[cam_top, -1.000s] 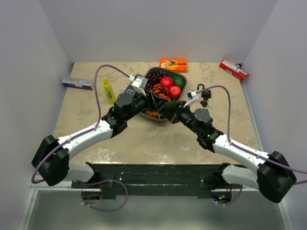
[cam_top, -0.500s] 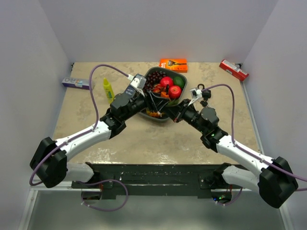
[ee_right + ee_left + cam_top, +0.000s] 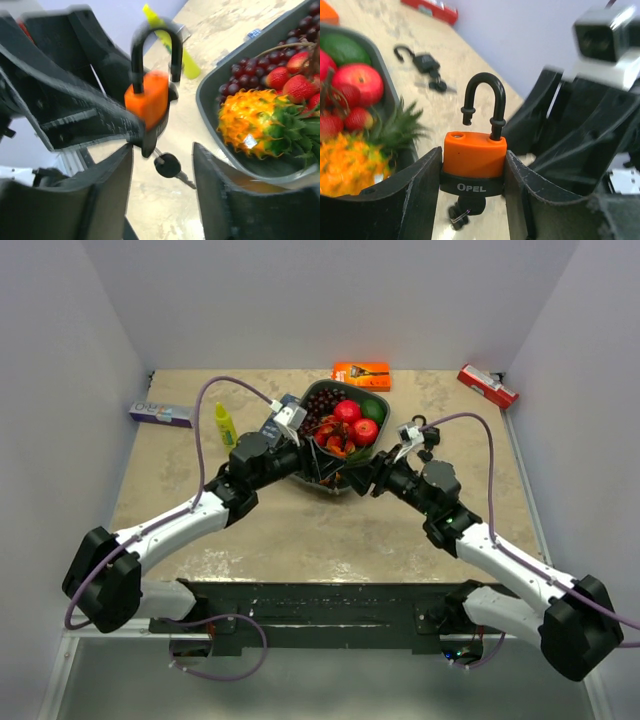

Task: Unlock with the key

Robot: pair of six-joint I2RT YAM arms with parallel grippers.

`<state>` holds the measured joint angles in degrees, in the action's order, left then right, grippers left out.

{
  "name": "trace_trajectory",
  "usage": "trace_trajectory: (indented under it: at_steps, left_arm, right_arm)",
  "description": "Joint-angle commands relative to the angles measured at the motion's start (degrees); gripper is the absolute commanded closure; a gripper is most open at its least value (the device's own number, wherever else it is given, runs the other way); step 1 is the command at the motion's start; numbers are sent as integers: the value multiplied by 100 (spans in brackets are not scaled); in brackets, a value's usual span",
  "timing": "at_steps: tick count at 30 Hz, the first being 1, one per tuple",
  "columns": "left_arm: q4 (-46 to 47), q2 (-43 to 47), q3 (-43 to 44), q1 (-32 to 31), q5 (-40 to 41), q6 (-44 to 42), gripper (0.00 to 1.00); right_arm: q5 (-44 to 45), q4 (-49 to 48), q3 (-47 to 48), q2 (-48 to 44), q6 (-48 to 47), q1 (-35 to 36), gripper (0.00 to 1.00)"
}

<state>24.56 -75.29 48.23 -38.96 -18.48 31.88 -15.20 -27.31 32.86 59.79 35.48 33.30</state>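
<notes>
An orange padlock (image 3: 473, 159) with a black base is clamped between my left gripper's (image 3: 473, 172) fingers, held above the table. Its black shackle (image 3: 483, 102) stands raised, one leg free of the body. A black key head (image 3: 470, 205) sticks out under the lock, and a spare key (image 3: 168, 165) dangles from it on a ring. My right gripper (image 3: 163, 172) is open just below the lock, its fingers on either side of the hanging key without touching it. In the top view both grippers (image 3: 322, 466) (image 3: 352, 478) meet at the bowl's near rim.
A dark bowl (image 3: 309, 397) of fruit sits right behind the grippers. A black padlock with keys (image 3: 425, 436) lies to its right. A yellow bottle (image 3: 227, 427), blue-white box (image 3: 160, 413), orange box (image 3: 361, 374) and red box (image 3: 487, 386) line the far side.
My right gripper has opened and let go of the key, which now hangs from the lock. The left gripper keeps its hold on the padlock.
</notes>
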Motion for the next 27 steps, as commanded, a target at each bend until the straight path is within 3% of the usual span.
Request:
trace_trajectory:
  at_steps: [1, 9, 13, 20, 27]
  left_arm:
    - [-469, 198, -112, 46, -903, -40, 100]
    - [-583, 313, -59, 64, -1464, -603, 100]
    - [-601, 462, -208, 90, -2237, -946, 100]
    - [-144, 831, -516, 345, -3670, -789, 100]
    - [163, 946, -595, 512, -3874, -595, 100]
  right_arm:
    - [142, 171, 362, -397, -664, -192, 41]
    - [-834, 973, 966, -803, -991, -201, 24]
    - [-1730, 1104, 1441, -495, -1078, -201, 23]
    - [-3286, 1623, 1987, 15, -1219, -192, 23]
    - [-3876, 2177, 1926, -125, -1282, -183, 25]
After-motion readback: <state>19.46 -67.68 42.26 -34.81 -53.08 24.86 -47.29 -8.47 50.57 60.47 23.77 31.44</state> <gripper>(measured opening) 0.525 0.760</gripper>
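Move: The small orange padlock, already unlocked, is held in the left fingers; its shackle stands about 3 cm above the left hand point, 1 cm ahead and 2 cm right. From the right hand that shackle lies roughly 3 cm ahead, 3 cm left and 6 cm up. The pineapple is about 10 cm ahead and 8 cm left of the right hand, the open black padlock some 18 cm ahead and 21 cm right, both about 20 cm below. Up and over from the key below the padlock, the right hand climbs nearly 10 cm, then sinks about 3 while drawing back 7 and turning 30 degrees counter-clockwise, opening wider to bring its fingers around the shackle. The left keeps its grip, dips 4 cm, then draws the padlock back about 10 cm, rising again and turning clockwise to face the right gripper. ##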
